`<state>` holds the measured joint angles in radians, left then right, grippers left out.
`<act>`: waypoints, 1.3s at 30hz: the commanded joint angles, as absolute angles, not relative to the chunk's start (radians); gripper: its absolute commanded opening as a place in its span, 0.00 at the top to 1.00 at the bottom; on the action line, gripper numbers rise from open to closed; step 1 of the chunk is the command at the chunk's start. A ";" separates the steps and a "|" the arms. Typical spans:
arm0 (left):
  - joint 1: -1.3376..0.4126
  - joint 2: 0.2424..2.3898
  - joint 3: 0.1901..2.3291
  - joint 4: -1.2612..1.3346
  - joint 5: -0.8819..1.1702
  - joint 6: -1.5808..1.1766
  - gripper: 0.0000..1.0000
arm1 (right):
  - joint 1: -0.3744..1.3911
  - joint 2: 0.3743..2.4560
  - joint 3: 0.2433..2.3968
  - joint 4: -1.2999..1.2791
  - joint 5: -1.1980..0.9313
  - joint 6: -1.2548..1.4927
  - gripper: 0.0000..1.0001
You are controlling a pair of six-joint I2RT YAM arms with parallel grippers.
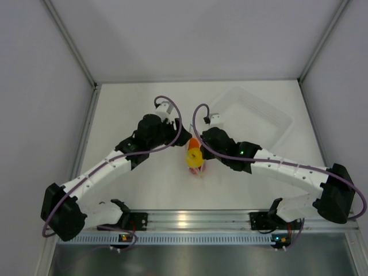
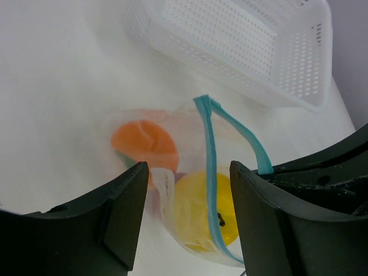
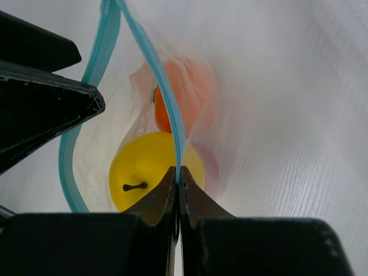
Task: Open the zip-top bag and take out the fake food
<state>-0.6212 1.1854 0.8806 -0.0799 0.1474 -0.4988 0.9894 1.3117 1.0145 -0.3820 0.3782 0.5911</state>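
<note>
The zip-top bag hangs between my two grippers above the table, its light blue zip strip parted into two lips. Inside are the yellow fruit, the orange fruit and a faint red shape. My right gripper is shut on one lip of the strip. My left gripper is open, its fingers on either side of the other lip. In the top view the left gripper and the right gripper face each other over the bag.
A white perforated rigid tray stands on the table just beyond the bag; it also shows at the back right in the top view. Grey walls close the table on three sides.
</note>
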 commanded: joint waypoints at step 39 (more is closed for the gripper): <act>-0.841 1.339 1.166 -0.486 -0.469 -0.486 1.00 | 0.864 1.293 0.887 -0.143 0.270 0.675 1.00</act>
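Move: The left zip strip of the bag mouth runs between the left hand's open fingertips, about 1 cm to the right of the hand point and 2 cm below. The yellow apple lies in the bag some 3 cm right, 1 cm back and 11 cm below; the orange fruit is about 5 cm beyond the apple. From the right hand, closed on the opposite strip, the left strip is roughly 4 cm ahead, 3 cm left and 2 cm up. Ease the left gripper slightly back and left, then sink it about 5 cm along the bag's left zip strip, rolling its left side up and turning counter-clockwise, some 25 degrees in all, and shut the fingers to pinch that strip. Keep the right gripper closed on the opposite strip, drifting about 2 cm forward and a little right, then dipping at the end. ##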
